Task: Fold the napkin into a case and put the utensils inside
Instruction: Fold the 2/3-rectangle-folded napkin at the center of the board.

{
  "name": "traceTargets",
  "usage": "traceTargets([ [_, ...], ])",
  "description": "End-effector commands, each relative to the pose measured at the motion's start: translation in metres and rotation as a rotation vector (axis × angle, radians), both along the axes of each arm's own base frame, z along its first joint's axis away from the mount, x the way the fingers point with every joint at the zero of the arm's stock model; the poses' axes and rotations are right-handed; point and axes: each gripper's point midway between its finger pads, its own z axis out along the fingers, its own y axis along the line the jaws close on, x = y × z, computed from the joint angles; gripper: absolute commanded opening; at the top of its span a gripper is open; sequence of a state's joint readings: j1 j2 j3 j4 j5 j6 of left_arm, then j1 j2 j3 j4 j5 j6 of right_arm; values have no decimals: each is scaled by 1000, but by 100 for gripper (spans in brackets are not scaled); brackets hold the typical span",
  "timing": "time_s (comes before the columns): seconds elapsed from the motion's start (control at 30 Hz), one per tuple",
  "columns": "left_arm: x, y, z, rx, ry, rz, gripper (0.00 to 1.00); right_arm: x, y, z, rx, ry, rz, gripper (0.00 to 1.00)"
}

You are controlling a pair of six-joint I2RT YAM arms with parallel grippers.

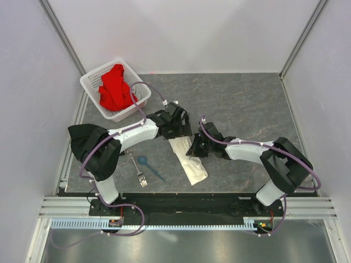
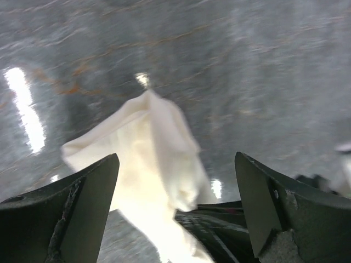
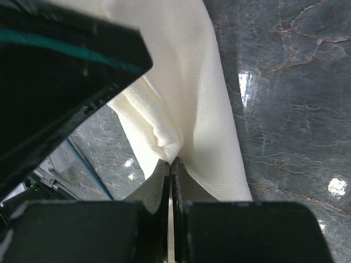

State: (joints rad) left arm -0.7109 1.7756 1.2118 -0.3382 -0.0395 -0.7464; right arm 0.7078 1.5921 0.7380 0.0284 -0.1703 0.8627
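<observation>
The cream-white napkin (image 1: 189, 163) lies as a narrow folded strip mid-table, running from the centre toward the front edge. My right gripper (image 1: 196, 147) is at its right edge. In the right wrist view the right gripper (image 3: 171, 163) is shut on a bunched fold of the napkin (image 3: 203, 98). My left gripper (image 1: 176, 125) hovers over the strip's far end. In the blurred left wrist view it (image 2: 175, 159) stands wide open, with the napkin (image 2: 153, 142) below and nothing held. The silver fork (image 1: 139, 170) and blue spoon (image 1: 147, 163) lie left of the strip.
A white perforated basket (image 1: 88, 82) holding a red cloth (image 1: 114, 90) stands at the back left. White walls close in the dark marbled table on three sides. The arm bases and a metal rail run along the near edge.
</observation>
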Motion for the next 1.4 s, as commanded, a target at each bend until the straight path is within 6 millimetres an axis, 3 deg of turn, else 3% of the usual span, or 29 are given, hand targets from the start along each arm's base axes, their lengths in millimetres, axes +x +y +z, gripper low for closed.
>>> traceTargets([
  [0.0,5,13,4,113,-36,1,94,8,5,12,8,-48,4,0],
  [0.23,12,-3,-15,112,7,-28,94,6,8,12,6,-54,11,0],
  [0.33,14,-4,-18,119,6,-43,88,5,8,13,4,-54,15,0],
  [0.43,15,4,-19,137,2,-43,66,3,6,16,-9,-66,24,0],
  [0.47,14,8,-17,135,-4,-46,50,3,5,17,-13,-73,23,0],
  [0.57,15,14,-15,117,-16,-56,36,-1,1,18,-31,-73,37,4],
  [0.67,14,17,-10,86,-28,-55,6,-5,1,21,-29,-79,55,10],
  [0.8,12,20,-12,50,-25,-62,3,-13,3,23,-16,-67,91,25],
  [1.07,6,24,-20,-61,9,-75,2,-33,-3,21,-11,-58,149,43],
  [1.37,7,37,-32,-142,45,-51,2,-62,-8,22,38,-32,149,40],
])
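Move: The napkin's far end lies almost under the open left fingers, about 5 cm below and 1 cm each ahead and to the left. From that hand the blue spoon is roughly 12 cm back and 12 cm left, the fork about 11 cm back and 18 cm left. The right hand already pinches a napkin fold; the napkin's near end lies some 7 cm back and 4 cm right of it and 2 cm lower, the blue spoon 5 cm back and 14 cm left. The napkin's far end is taken between the left fingers, which sink about 3.5 cm over it, shut to pinch it, then draw it left some 3 cm and slightly lower. The right fingers keep their pinch at first, then part less than halfway, let go of the fold and retreat about 5 cm back towards the near end, rising 2 cm. ##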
